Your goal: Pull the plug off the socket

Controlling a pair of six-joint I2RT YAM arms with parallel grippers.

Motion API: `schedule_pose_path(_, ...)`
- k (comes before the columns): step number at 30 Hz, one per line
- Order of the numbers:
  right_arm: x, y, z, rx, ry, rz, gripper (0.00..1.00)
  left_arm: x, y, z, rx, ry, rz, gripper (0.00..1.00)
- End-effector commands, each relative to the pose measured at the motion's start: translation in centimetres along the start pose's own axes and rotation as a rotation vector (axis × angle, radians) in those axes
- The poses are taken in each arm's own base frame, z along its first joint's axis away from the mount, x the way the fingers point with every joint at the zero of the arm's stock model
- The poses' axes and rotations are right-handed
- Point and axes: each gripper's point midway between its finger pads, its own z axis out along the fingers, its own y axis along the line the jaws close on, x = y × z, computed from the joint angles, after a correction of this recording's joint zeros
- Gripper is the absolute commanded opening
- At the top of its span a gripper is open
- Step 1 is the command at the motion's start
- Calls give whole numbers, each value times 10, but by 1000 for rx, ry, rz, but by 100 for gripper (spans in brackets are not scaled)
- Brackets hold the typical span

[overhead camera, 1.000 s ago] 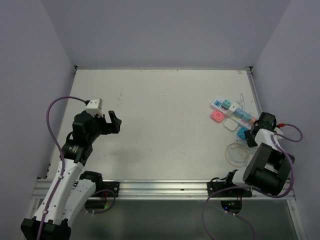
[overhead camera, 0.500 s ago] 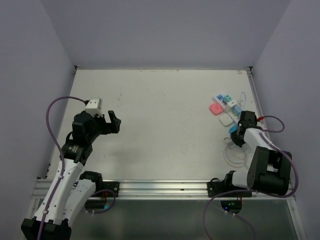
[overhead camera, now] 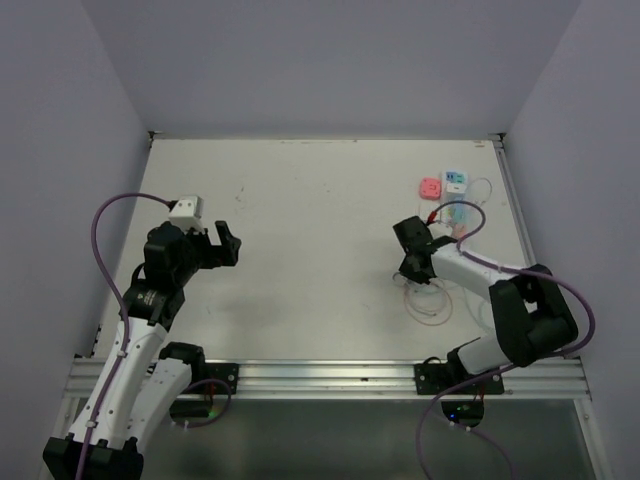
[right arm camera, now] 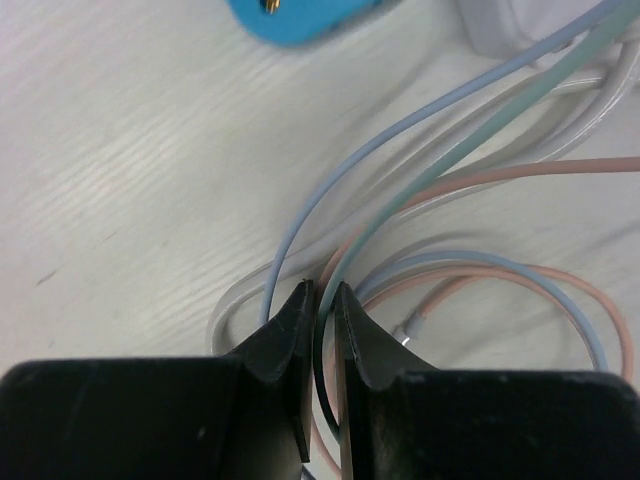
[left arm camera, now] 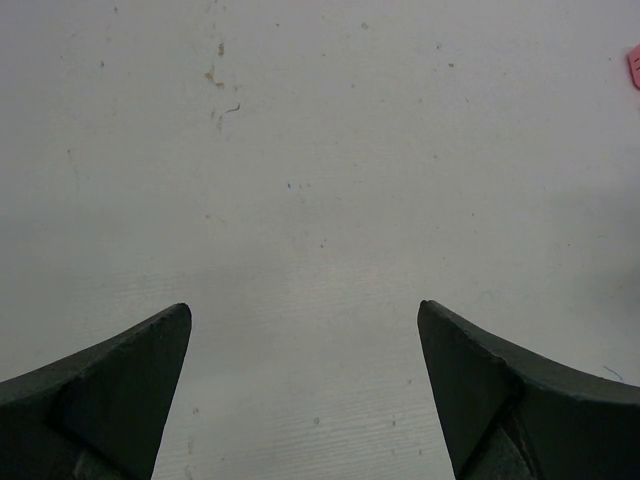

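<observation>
My right gripper (right arm camera: 321, 295) is shut on a thin green cable (right arm camera: 440, 165) that runs between its fingertips, among a loose tangle of blue, pink and white cords. A blue plug body (right arm camera: 300, 20) with a brass pin showing lies on the table just beyond. In the top view this gripper (overhead camera: 412, 255) sits right of centre, with the white socket strip (overhead camera: 455, 183) behind it, partly hidden by cords. My left gripper (overhead camera: 228, 243) hangs wide open over bare table on the left, nothing between its fingers (left arm camera: 120, 370).
A pink square adapter (overhead camera: 429, 187) lies beside the strip at the back right. Looped cords (overhead camera: 428, 300) lie on the table near the right arm. A white block's corner (right arm camera: 505, 25) shows in the right wrist view. Walls close the table on three sides.
My right gripper closed on the cable and swung left toward the table's middle, dragging the cords. The strip and pink adapter shifted toward the back. The left arm stayed still.
</observation>
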Motion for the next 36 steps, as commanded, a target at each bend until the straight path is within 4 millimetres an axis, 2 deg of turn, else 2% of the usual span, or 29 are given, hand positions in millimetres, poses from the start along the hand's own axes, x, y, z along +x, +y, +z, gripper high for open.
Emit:
schedule_pose_path(1,42,52,-18,-126,85,-90,12,-19,2,-1,-16,-62,-4,100)
schedule_pose_path(6,86,86,-44,-178,84,-272,15,-18,3,-1,-21,-61,-6,100)
schedule_pose_path(9,104,94,-60,-210,73,-356,18,-17,4,0,-26,-55,-6,100)
schedule_pose_path(11,105,99,-70,-232,58,-383,25,-17,4,0,-26,-54,-8,100)
schedule_pose_path(12,107,98,-73,-233,57,-404,32,-16,4,0,-25,-52,-8,100)
schedule_pose_path(13,103,97,-76,-231,44,-407,35,-16,4,1,-27,-51,-9,100)
schedule_pose_path(14,98,98,-82,-247,29,-403,45,-16,4,1,-27,-51,-7,100)
schedule_pose_path(16,87,97,-89,-250,-13,-397,55,-16,4,1,-25,-49,-7,100)
schedule_pose_path(17,79,97,-97,-269,-36,-388,60,-15,5,2,-26,-45,-8,100)
schedule_pose_path(18,74,97,-102,-273,-50,-387,72,-14,5,3,-27,-42,-8,100)
schedule_pose_path(20,60,100,-114,-289,-98,-369,86,-14,5,3,-28,-40,-8,100)
schedule_pose_path(22,41,101,-135,-323,-149,-332,95,-14,5,3,-26,-38,-8,100)
schedule_pose_path(26,14,102,-157,-333,-239,-278,99,-14,5,4,-27,-37,-10,100)
schedule_pose_path(30,-25,80,-172,-242,-377,-219,99,-13,5,3,-26,-35,-8,100)
schedule_pose_path(34,-46,57,-165,-157,-418,-165,99,-14,5,3,-27,-37,-8,100)
schedule_pose_path(35,-56,46,-157,-121,-412,-124,99,-14,5,3,-27,-37,-10,100)
schedule_pose_path(36,-57,41,-149,-106,-398,-110,99,-14,5,3,-28,-37,-10,100)
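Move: My right hand already pinches the cables just above the table; the bare spot I drag them to lies about 15 cm to its left and 6 cm back. From that hand, the blue adapter sits about 9 cm ahead and 4 cm right, the power strip's middle some 17 cm ahead and 12 cm right, and the pink adapter about 23 cm ahead and 6 cm right. From my left hand the spot is roughly 22 cm right, 5 cm back and 20 cm below. Keeping the cables pinched low over the table, I sweep my right hand about 15 cm left and slightly back, turning it counter-clockwise. There I open the fingers wide, let the cables go and rise some 15 cm, easing forward and tipping the fingertips up, then swing partly back to the right. ##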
